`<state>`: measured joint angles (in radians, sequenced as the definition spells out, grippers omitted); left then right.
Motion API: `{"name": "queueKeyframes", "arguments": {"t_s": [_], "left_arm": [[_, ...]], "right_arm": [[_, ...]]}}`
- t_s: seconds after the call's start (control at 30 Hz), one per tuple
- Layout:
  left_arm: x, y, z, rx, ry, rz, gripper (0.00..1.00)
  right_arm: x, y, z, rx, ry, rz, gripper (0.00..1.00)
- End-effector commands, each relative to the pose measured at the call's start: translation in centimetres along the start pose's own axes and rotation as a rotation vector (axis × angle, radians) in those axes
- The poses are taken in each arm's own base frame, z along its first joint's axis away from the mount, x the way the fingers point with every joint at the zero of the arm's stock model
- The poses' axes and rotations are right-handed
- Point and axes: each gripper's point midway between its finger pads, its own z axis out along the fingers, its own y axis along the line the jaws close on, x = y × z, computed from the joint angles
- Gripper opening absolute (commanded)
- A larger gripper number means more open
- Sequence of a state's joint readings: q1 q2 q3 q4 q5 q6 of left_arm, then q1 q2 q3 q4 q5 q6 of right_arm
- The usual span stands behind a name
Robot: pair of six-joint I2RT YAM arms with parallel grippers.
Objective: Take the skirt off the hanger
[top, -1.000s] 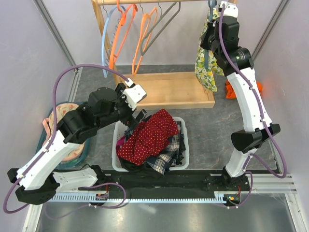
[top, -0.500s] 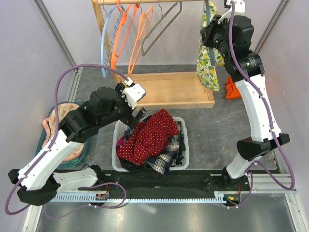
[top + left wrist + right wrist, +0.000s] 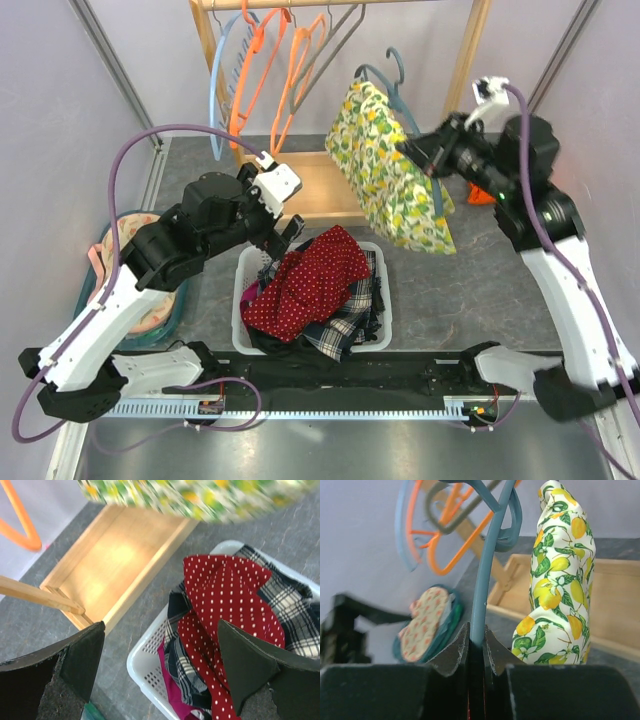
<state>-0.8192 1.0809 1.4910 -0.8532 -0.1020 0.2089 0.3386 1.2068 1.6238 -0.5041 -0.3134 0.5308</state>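
Observation:
My right gripper is shut on one shoulder of a blue-grey hanger. A lemon-print garment hangs from it, off the rail and above the rack base. Dark plaid skirt fabric lies in the white basket, partly under a red dotted garment. A pale peach-orange hanger hangs bare on the rail. My left gripper is open above the basket's far left corner, holding nothing.
A wooden rack with a tray base stands at the back. A light-blue hanger, a red-orange hanger and a grey hanger hang on it. Folded cloths lie at the left, and an orange item is at the right.
My right arm has swung away from the rail, carrying the blue-grey hanger with the lemon-print garment out over the rack base. The left arm has hardly moved.

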Motion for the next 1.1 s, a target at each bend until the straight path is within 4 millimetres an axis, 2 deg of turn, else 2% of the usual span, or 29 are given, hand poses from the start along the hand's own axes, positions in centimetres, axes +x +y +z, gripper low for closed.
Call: {"name": "queueKeyframes", "arguments": {"t_s": [0.0, 0.07, 0.17, 0.23, 0.27, 0.3, 0.33, 0.37, 0.43, 0.47, 0.53, 0.57, 0.63, 0.67, 0.77, 0.8, 0.83, 0.9, 0.93, 1.0, 1.07], "left_arm": [[-3.9, 0.0, 1.0, 0.013, -0.111, -0.056, 1.00], [-4.4, -0.6, 2.2, 0.042, -0.130, -0.075, 1.00], [-4.2, -1.4, 5.2, 0.058, -0.110, -0.112, 1.00], [-4.9, -1.6, 6.4, 0.072, -0.114, -0.132, 0.99], [-5.7, -2.2, 6.6, 0.107, -0.133, -0.136, 1.00], [-7.3, -2.1, 6.2, 0.120, -0.171, -0.148, 0.99], [-7.7, -2.6, 6.9, 0.140, -0.160, -0.188, 1.00], [-9.6, -2.9, 6.1, 0.174, -0.201, -0.200, 1.00], [-10.3, -3.9, 6.0, 0.233, -0.186, -0.278, 0.99], [-11.2, -5.2, 5.9, 0.321, -0.191, -0.285, 0.99], [-11.3, -7.1, 5.4, 0.447, -0.166, -0.317, 0.99], [-11.6, -9.2, 4.4, 0.594, -0.164, -0.315, 1.00], [-11.7, -10.7, 3.4, 0.731, -0.157, -0.324, 0.99], [-11.6, -12.2, 2.1, 0.861, -0.153, -0.318, 0.99], [-11.7, -13.4, 0.4, 1.017, -0.157, -0.322, 1.00], [-11.6, -13.5, 0.2, 1.044, -0.157, -0.323, 0.88], [-11.6, -13.9, -0.3, 1.095, -0.162, -0.312, 0.80], [-11.5, -14.0, 0.0, 1.097, -0.168, -0.310, 0.62], [-11.4, -13.9, 0.5, 1.080, -0.165, -0.313, 0.56], [-11.8, -13.4, 1.2, 1.041, -0.178, -0.312, 0.51], [-12.3, -12.5, 2.6, 0.947, -0.184, -0.330, 0.55]], "right_arm": [[-3.5, 8.4, -8.1, -0.291, -0.166, 0.005, 0.00], [-3.9, 10.4, -10.9, -0.354, -0.194, 0.021, 0.00], [-4.3, 12.7, -13.7, -0.442, -0.213, 0.033, 0.00], [-4.5, 13.7, -14.9, -0.477, -0.215, 0.038, 0.00], [-4.3, 14.2, -15.5, -0.498, -0.206, 0.048, 0.00], [-4.4, 14.4, -15.9, -0.505, -0.208, 0.050, 0.00], [-4.2, 14.6, -16.2, -0.514, -0.207, 0.051, 0.00], [-4.1, 14.8, -16.8, -0.526, -0.205, 0.053, 0.00], [-3.8, 14.9, -17.0, -0.530, -0.201, 0.057, 0.00], [-3.7, 14.9, -17.3, -0.532, -0.204, 0.054, 0.00], [-3.5, 14.8, -17.3, -0.532, -0.198, 0.052, 0.00], [-3.5, 14.8, -17.3, -0.533, -0.199, 0.049, 0.00], [-3.4, 14.8, -17.3, -0.534, -0.196, 0.044, 0.00], [-3.3, 14.7, -17.2, -0.531, -0.193, 0.044, 0.00], [-3.3, 14.7, -17.1, -0.530, -0.193, 0.036, 0.00], [-3.1, 14.6, -16.9, -0.528, -0.187, 0.038, 0.00], [-3.2, 14.5, -16.9, -0.524, -0.190, 0.040, 0.00], [-3.2, 14.6, -16.7, -0.533, -0.189, 0.042, 0.00], [-3.2, 14.6, -16.7, -0.536, -0.191, 0.043, 0.00], [-3.2, 14.8, -16.7, -0.551, -0.192, 0.053, 0.00], [-3.2, 14.7, -16.6, -0.553, -0.189, 0.059, 0.00]]}}
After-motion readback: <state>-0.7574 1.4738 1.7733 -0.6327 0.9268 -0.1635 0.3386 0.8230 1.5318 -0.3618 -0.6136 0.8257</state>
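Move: The right hand already holds the blue hanger clear of the rail. The middle of its lemon skirt lies about 5 cm ahead of this hand, 6 cm to its left and 6 cm below. From the open left hand, the lemon skirt is about 21 cm to the right, 9 cm ahead and 5 cm higher. An orange hanger hangs 20 cm straight ahead of the left hand and 10 cm up; the red dotted skirt lies 10 cm right, 3 cm ahead, 30 cm below. Keep the right grip on the blue hanger and draw it quickly back about 18 cm and up some 10, then hold it nearly still. Bring the left gripper right about 15 cm to the lemon skirt's near left side, first slightly forward, then back and up, swinging clockwise about 40 degrees, and bring its fingers roughly half closed beside the cloth. ##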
